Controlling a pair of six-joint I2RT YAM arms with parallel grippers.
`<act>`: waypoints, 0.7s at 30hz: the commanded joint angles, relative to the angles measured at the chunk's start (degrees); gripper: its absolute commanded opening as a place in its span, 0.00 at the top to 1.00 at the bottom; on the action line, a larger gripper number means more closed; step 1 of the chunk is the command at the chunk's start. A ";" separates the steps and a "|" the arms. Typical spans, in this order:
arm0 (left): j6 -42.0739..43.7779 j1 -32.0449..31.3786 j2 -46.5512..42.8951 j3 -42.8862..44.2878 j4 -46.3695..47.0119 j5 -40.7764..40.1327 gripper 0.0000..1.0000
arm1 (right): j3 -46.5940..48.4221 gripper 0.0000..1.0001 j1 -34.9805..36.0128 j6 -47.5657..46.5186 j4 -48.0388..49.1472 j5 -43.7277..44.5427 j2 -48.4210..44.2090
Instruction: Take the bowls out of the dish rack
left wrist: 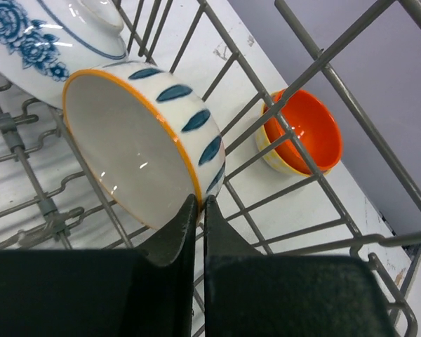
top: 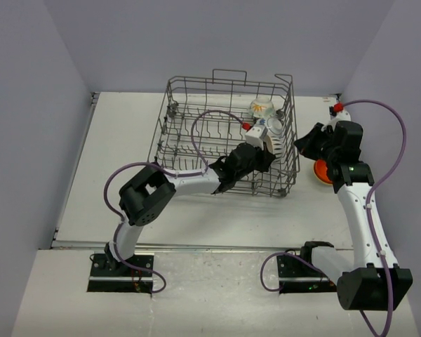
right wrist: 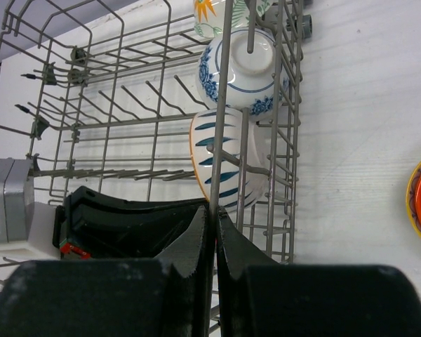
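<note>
In the right end of the grey wire dish rack (top: 231, 81) stand three bowls in a row. The nearest is white with blue dashes and an orange rim (left wrist: 140, 140). My left gripper (left wrist: 200, 200) reaches inside the rack and is shut on that bowl's rim. Behind it sit a blue-flowered bowl (left wrist: 49, 35) and a yellowish-patterned bowl (top: 261, 109). My right gripper (right wrist: 215, 210) is shut on a wire of the rack's right wall (right wrist: 228, 84). An orange bowl (left wrist: 305, 130) rests nested in a pale yellow bowl (left wrist: 270, 154) on the table outside the rack.
The rack's right wall (top: 292, 140) stands between the striped bowl and the nested pair (top: 323, 170). Rows of tines (right wrist: 126, 98) fill the rack's left part. Grey walls enclose the table on three sides.
</note>
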 commanded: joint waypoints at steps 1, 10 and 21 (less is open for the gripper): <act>0.35 0.75 -4.73 -4.61 2.27 -6.17 1.00 | -1.17 1.00 0.99 -1.63 -4.37 -3.42 1.69; -1.68 0.66 -8.70 -9.20 9.59 -1.08 1.00 | -1.79 1.00 1.08 -1.71 -4.10 -3.34 1.51; 1.74 0.57 -3.17 -2.87 6.60 3.76 0.71 | -2.14 1.00 1.17 -1.89 -3.84 -3.86 1.16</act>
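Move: The white bowl with blue leaf marks and an orange rim stands in the rack with its near rim between the left hand's closed fingertips. Its middle is about 5 cm ahead of that hand, 2 cm right and 3 cm below. Farther ahead of the hand lie the blue-flowered bowl, some 13 cm out and 2 right, and the orange-flowered bowl, 20 out and 1 left. The stacked bowls on the counter are 21 cm right, level with the hand and 11 lower. From the right hand, the white bowl is roughly 3 cm ahead, 6 left and 12 below. The white bowl's rim comes free of the left fingertips: the hand draws about 3 cm to the left, fingers still shut, dipping only slightly. Then it turns back right some 2 cm while rising about 3 cm over the near side of the bowl, drifting a little back towards the base, and the fingers open to about a quarter. ##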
